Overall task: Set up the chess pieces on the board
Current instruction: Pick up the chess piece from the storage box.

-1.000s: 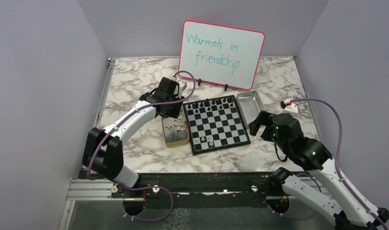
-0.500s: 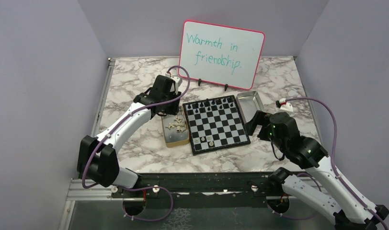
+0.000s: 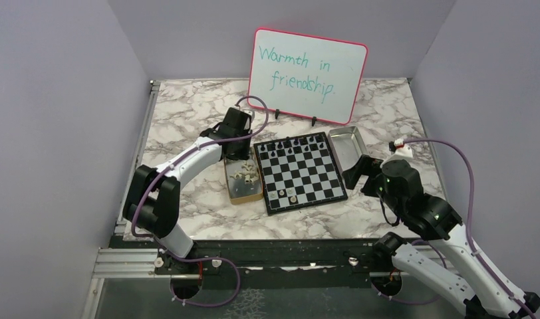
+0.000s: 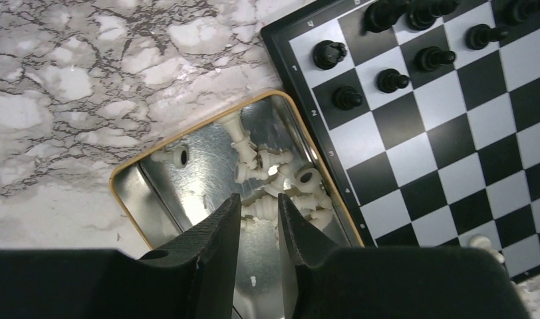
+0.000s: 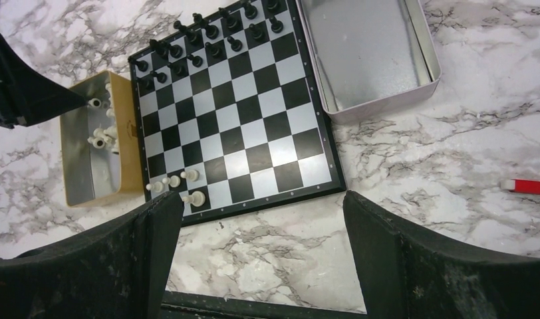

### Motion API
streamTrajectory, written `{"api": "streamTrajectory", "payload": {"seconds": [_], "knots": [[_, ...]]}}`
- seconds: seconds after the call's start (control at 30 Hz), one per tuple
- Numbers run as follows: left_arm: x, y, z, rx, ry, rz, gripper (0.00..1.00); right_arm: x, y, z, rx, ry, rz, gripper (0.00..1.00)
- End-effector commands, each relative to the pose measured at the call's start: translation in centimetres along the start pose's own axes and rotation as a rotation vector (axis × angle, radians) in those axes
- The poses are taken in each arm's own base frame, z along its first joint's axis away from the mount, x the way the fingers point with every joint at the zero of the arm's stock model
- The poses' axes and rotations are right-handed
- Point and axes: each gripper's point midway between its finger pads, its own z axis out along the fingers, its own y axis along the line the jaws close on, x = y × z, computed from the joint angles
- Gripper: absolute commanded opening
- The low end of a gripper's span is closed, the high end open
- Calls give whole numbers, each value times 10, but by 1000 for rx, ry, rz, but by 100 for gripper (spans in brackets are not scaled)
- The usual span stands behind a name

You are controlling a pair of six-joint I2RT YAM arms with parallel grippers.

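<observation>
The board [image 3: 300, 174] lies mid-table, also seen in both wrist views [image 4: 453, 133] [image 5: 234, 113]. Black chess pieces [image 3: 290, 145] [image 4: 387, 40] [image 5: 201, 40] fill its far rows. A few cream pieces [image 3: 284, 195] [image 5: 177, 186] stand at its near left corner. More cream pieces [image 4: 280, 173] lie heaped in the tan box [image 3: 244, 194] [image 4: 114, 179]. My left gripper [image 3: 239, 158] [image 4: 257, 203] is above that box, jaws narrow, with nothing between the tips. My right gripper [image 3: 358, 174] [image 5: 261, 199] hovers wide open right of the board, holding nothing.
A silver metal tray [image 3: 347, 143] [image 5: 374, 60] sits with nothing in it by the board's far right corner. A pink-framed whiteboard [image 3: 307, 74] stands behind. A small red-and-white object [image 3: 402, 143] [image 5: 527, 186] lies on the marble at the right.
The left gripper has moved over the tan box's pile and its jaws have narrowed. The right arm has shifted only slightly.
</observation>
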Motion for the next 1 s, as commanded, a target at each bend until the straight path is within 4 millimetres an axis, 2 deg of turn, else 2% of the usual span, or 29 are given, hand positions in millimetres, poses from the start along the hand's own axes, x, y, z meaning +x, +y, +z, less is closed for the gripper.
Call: {"api": "streamTrajectory", "payload": {"seconds": [0.0,0.13,0.4,0.63,0.97], "knots": [[-8,20,13,-106,-60,-40,26,4,1,-2,-25,-6,27,95],[-5,22,25,-122,-59,-64,22,3,-4,-5,-4,-14,30,95],[-2,14,48,-84,-35,-80,22,-1,-7,-5,4,-43,43,95],[13,21,60,-111,-4,-80,23,-1,-7,-1,25,-33,28,95],[21,25,68,-133,18,-78,27,-1,-8,-1,28,-37,23,95]]}}
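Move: The long white piece leaning at the far end of the storage box is some 3 cm ahead of my left hand, in line sideways, and about 7 cm below. The heap of other white pieces is roughly 2 cm back from my fingertips; a lone white piece sits 5 cm left of the long one, level with it. The black rook on the board's corner is about 6 cm ahead and 6 cm right. From my right hand the long piece lies about 15 cm ahead, 35 cm left. I sink my left hand about 6 cm into the far end of the storage box, easing some 2 cm forward over the first half so the tips clear the heap and come down astride the long white piece. The hand turns slightly counter-clockwise, and the fingers stay narrowly parted without gripping. ##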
